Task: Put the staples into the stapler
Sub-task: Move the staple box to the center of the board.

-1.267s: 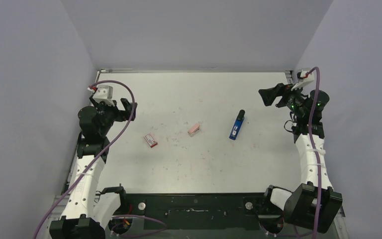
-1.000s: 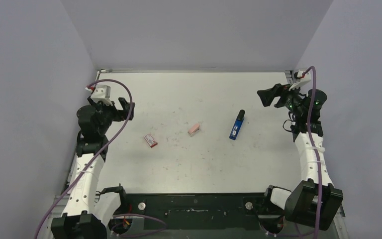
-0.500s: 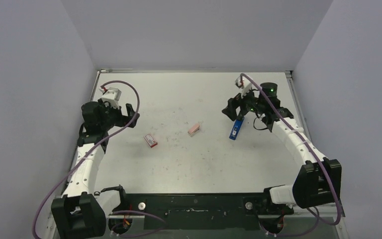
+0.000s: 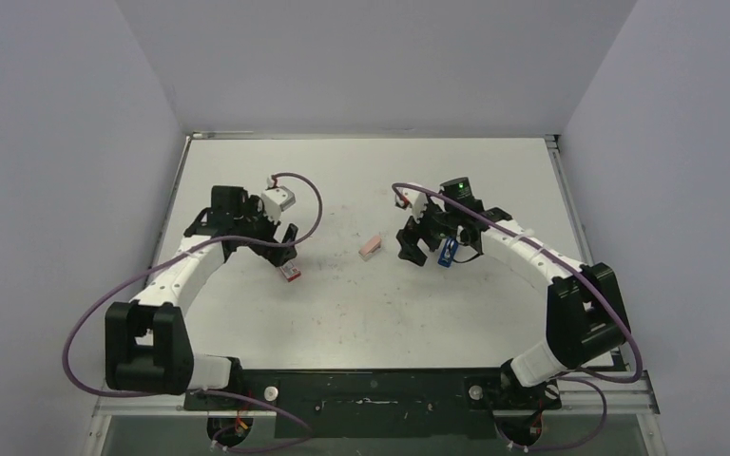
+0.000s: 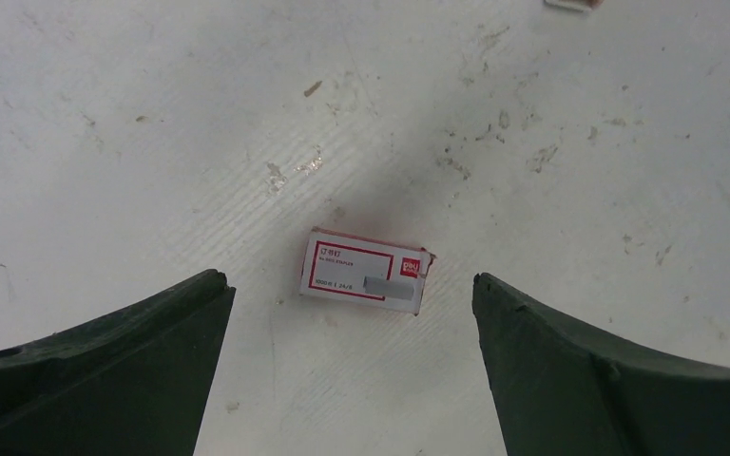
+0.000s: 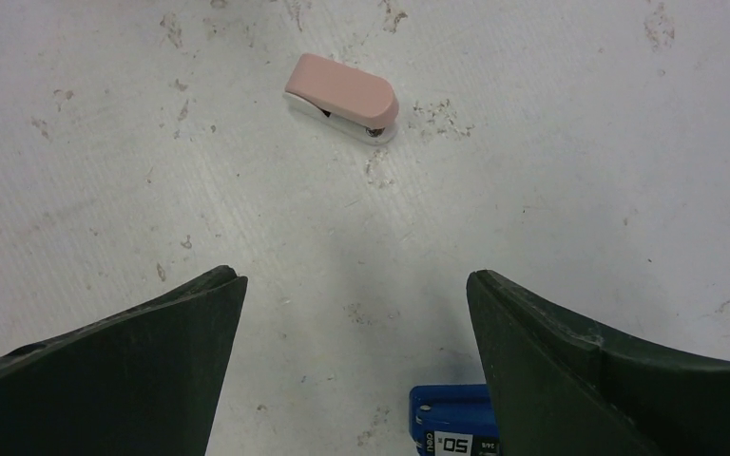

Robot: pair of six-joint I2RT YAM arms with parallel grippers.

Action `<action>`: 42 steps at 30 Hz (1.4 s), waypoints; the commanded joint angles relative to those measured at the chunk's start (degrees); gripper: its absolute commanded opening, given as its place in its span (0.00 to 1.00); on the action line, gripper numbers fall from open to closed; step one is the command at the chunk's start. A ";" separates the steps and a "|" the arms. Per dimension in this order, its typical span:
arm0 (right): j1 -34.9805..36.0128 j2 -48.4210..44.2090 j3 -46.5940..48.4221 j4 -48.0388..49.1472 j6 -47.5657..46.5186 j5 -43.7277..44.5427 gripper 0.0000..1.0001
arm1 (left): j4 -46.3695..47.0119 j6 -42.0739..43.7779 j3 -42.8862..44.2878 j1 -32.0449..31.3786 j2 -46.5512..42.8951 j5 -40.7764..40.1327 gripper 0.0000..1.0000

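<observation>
The staples' red-and-white box lies flat on the table; no loose strips show. My left gripper hovers just above it, open and empty. In the left wrist view the box sits between and slightly beyond my spread left gripper. The blue stapler lies right of centre, mostly covered by my right gripper, which is open and empty. In the right wrist view only the stapler's blue end shows, beside the right finger of my open right gripper.
A small pink stapler lies between the box and the blue stapler; it also shows in the right wrist view, ahead of the fingers. The white table is scuffed and speckled. Pale grey walls stand on the left, back and right.
Both arms have swung in from the table's sides toward the middle. The left gripper now hangs over the staple box, the right over the blue stapler. Box and both staplers have not moved.
</observation>
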 commanded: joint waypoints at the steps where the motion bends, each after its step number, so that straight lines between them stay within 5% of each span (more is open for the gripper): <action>1: 0.31 -0.02 -0.64 0.20 -1.67 0.38 0.90 | -14.03 20.29 4.73 -0.84 4.55 2.98 0.95; 15: 0.49 4.53 -0.01 -1.32 -1.99 -0.50 0.90 | -27.62 72.86 8.31 -2.18 10.85 -0.47 0.97; 21: 0.41 6.56 0.55 -2.23 -2.36 -0.68 0.90 | -31.74 81.70 14.40 -5.16 18.43 -2.97 0.96; 30: -0.49 7.00 0.39 -2.66 -2.44 -0.59 0.90 | -34.99 87.07 19.55 -8.89 26.41 -7.07 0.88; 36: -1.20 7.21 0.47 -2.69 -2.26 -1.10 0.90 | -34.65 87.15 18.21 -9.39 27.40 -8.94 0.74; 42: -1.31 6.58 0.33 -2.26 -0.78 -2.11 0.90 | -28.52 73.06 15.04 -10.90 25.82 -9.17 0.53</action>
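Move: The staple box lies some 10 cm below the left hand and about 2 cm back from it, neither left nor right. The pink stapler is about 20 cm to the left hand's right and 3 cm ahead of it, on the table too. From the right hand, the staple box is about 27 cm to the left, 1 cm back and 11 cm down; the stapler is about 7 cm left, 4 cm ahead and 10 cm down. The staple box is straddled by the left hand, which sinks about 10 cm onto it and ends some 2 cm back, turning roughly 80 degrees clockwise as its fingers swing to point nearly straight down. Late on, the fingers close to about half their opening along the box's long sides. The right hand, open and empty, sinks about 5 cm short of the stapler, its fingers tipping slightly more downward. ##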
